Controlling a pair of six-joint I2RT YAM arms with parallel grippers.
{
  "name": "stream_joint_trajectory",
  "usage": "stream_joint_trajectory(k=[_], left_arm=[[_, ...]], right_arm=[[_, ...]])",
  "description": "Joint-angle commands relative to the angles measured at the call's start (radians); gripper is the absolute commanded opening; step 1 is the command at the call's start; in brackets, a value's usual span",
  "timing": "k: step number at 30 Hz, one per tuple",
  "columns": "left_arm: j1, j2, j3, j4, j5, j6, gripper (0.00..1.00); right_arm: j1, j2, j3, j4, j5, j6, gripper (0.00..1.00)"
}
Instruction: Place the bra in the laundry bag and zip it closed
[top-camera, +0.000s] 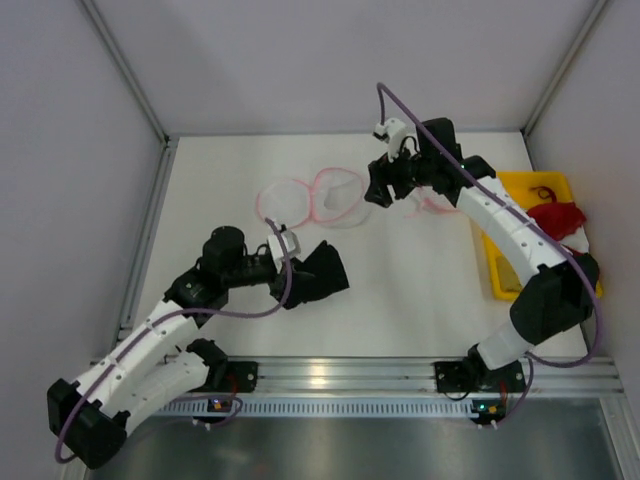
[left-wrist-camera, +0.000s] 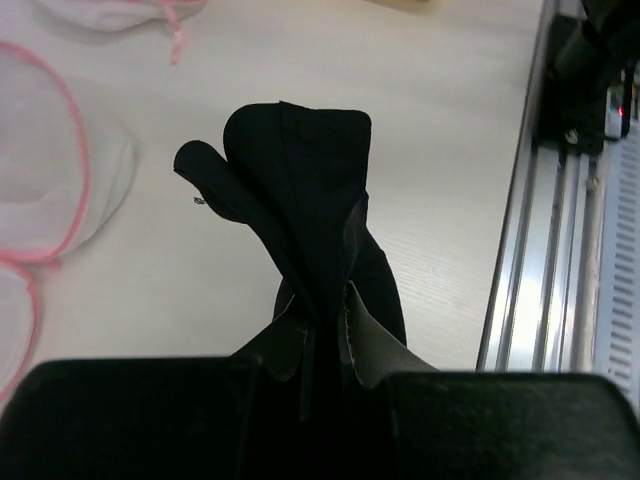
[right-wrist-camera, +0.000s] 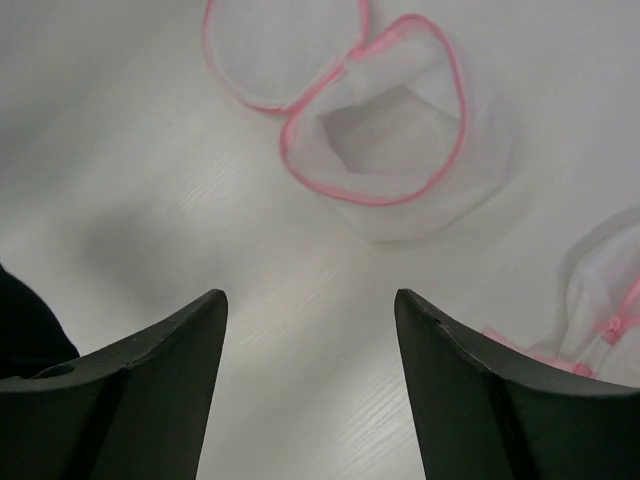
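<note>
The black bra (top-camera: 326, 272) hangs bunched from my left gripper (top-camera: 296, 280), which is shut on it well above the table, in front of the laundry bag. In the left wrist view the bra (left-wrist-camera: 305, 200) sticks out from my gripper (left-wrist-camera: 322, 345). The laundry bag (top-camera: 338, 198) lies unzipped at the table's middle back, its round lid (top-camera: 283, 198) flopped to the left. In the right wrist view the bag (right-wrist-camera: 395, 140) gapes open ahead. My right gripper (top-camera: 384, 188) is open and empty just right of the bag, and in its own view (right-wrist-camera: 310, 300) it hovers over bare table.
A second mesh bag (top-camera: 432, 205) lies under the right arm, also seen in the right wrist view (right-wrist-camera: 610, 300). A yellow tray (top-camera: 508, 282) with red garments (top-camera: 556, 218) stands at the right edge. An aluminium rail (left-wrist-camera: 540, 250) runs along the near edge.
</note>
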Motion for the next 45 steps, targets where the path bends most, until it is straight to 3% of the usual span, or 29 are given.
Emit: stream_joint_trajectory(k=[1, 7, 11, 20, 24, 30, 37, 45], left_arm=[[0.15, 0.033, 0.09, 0.126, -0.021, -0.345, 0.0], [0.398, 0.146, 0.193, 0.275, 0.019, -0.632, 0.0], [0.501, 0.198, 0.226, 0.344, 0.042, -0.748, 0.0], [0.638, 0.24, 0.229, 0.455, 0.04, -0.828, 0.0], [0.64, 0.252, 0.21, 0.421, 0.066, -0.783, 0.0], [0.64, 0.229, 0.166, 0.324, 0.129, -0.668, 0.0], [0.64, 0.136, 0.063, 0.268, 0.174, -0.679, 0.0], [0.64, 0.102, 0.017, 0.229, 0.168, -0.691, 0.0]], right_arm=[[-0.039, 0.073, 0.047, 0.126, 0.07, 0.26, 0.67], [-0.05, 0.229, 0.113, 0.206, 0.156, 0.378, 0.62], [-0.048, 0.339, 0.198, 0.218, 0.181, 0.392, 0.61], [-0.034, 0.505, 0.31, 0.204, 0.242, 0.346, 0.5], [-0.014, 0.538, 0.315, 0.201, 0.223, 0.283, 0.33], [0.022, 0.483, 0.237, 0.241, 0.149, 0.24, 0.01], [0.098, 0.355, 0.082, 0.29, 0.057, 0.081, 0.0], [0.147, 0.171, -0.122, 0.324, -0.098, 0.058, 0.0]])
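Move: The laundry bag's open cup lies some 11 cm ahead of my empty right hand, 8 cm to its left and 13 cm below. Its mesh lid lies joined on at the cup's left, about 9 cm ahead and 22 cm left of that hand; a second bag lies 12 cm ahead and 17 cm to its right. From my left hand, already pinching the folded black bra, the cup is about 28 cm ahead, 13 cm right and 10 cm below. I reach my right hand about 13 cm forward and 12 cm down to the cup's near-right rim, close my open fingers on it, then drag it back some 12 cm and 5 cm left. My left hand keeps the bra pinched, swinging forward, left and up with fingers turning forward, before easing back and down about 5 cm. ##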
